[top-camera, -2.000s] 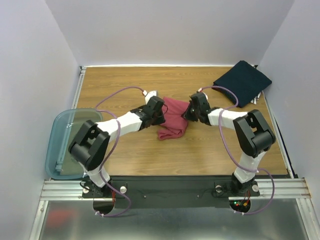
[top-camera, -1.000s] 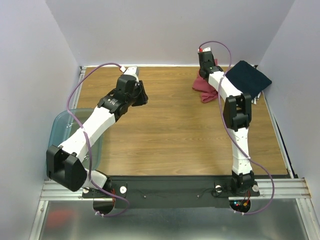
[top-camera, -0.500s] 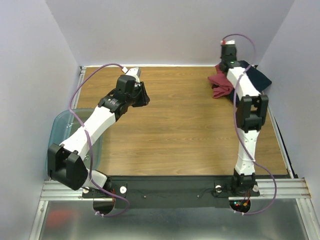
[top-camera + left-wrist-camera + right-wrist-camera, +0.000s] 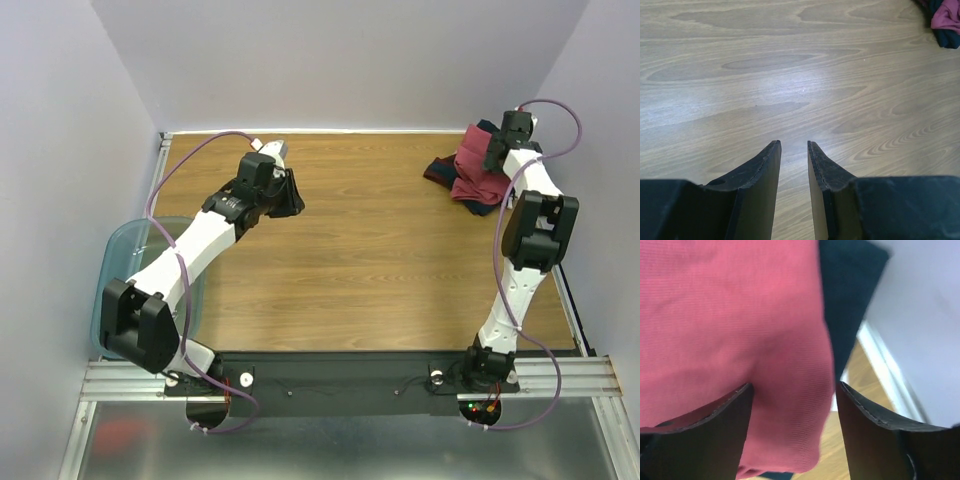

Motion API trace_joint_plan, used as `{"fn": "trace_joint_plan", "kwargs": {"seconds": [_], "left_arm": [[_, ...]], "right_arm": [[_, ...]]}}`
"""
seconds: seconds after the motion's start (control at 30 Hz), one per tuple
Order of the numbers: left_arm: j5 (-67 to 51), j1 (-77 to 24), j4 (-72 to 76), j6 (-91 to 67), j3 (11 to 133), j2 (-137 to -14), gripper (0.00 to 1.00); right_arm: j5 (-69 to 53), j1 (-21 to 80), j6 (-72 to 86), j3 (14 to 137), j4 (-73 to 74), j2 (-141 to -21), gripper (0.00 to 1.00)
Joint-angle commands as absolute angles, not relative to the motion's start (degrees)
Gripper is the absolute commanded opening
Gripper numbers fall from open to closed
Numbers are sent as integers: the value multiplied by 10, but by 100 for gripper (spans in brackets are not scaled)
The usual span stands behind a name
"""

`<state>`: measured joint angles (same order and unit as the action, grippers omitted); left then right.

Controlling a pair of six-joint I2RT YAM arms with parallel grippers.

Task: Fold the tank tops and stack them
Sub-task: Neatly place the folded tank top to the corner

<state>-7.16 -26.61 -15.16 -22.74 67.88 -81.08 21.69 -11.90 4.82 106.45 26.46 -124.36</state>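
Note:
The dusty red tank top [image 4: 474, 170] lies bunched on top of the dark navy tank top [image 4: 484, 206] at the table's far right corner. My right gripper [image 4: 497, 150] is over that pile with its jaws wide apart. In the right wrist view the red cloth [image 4: 715, 315] lies between and under the fingers, unpinched, with navy cloth [image 4: 850, 290] behind it; the gripper [image 4: 794, 387] is open. My left gripper [image 4: 290, 195] hovers over bare wood at the far left, empty, with a narrow gap between its fingers [image 4: 794, 143]. Both tops [image 4: 947, 15] show at that view's top right corner.
A translucent teal bin [image 4: 120, 260] sits at the table's left edge beside the left arm. The right wall and the white table rail [image 4: 885, 365] are close behind the pile. The wooden tabletop [image 4: 380, 250] lies between the arms.
My right arm has swung from the table's middle to the far right corner, carrying the red top onto the navy one, and its jaws now stand apart. My left arm pulled back to the far left.

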Motion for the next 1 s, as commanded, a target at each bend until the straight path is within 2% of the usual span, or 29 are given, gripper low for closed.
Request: {"fn": "trace_joint_plan", "kwargs": {"seconds": [0.0, 0.13, 0.37, 0.6, 0.73, 0.97], "left_arm": [[-84, -265, -132, -221, 671, -800, 39], [-80, -265, -130, -223, 665, -795, 39], [-78, -265, -125, -228, 660, -789, 39], [-61, -264, -127, -231, 666, -778, 39], [-54, -258, -126, -237, 663, -773, 39], [-40, -254, -115, -249, 641, -746, 39]], "right_arm": [[163, -103, 97, 1065, 244, -1224, 80], [135, -103, 117, 1064, 244, -1198, 86], [92, -100, 171, 1028, 244, -1130, 90], [100, -62, 214, 951, 243, -1053, 93], [112, -1, 236, 890, 225, -1009, 95], [73, 167, 298, 700, 132, -893, 100]]}}
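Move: The folded pink tank top lies right at the open fingers of the right hand: its middle is about 4 cm to the left, 2 cm back and 3 cm below. Under it the dark stack centres some 3 cm left, 3 cm back and 5 cm down. From the left hand, the pink tank top is roughly 52 cm right, 15 cm ahead and 14 cm lower. Opening wider, the right hand rises off the folded tank top and swings about 25 cm left, drawing back. ##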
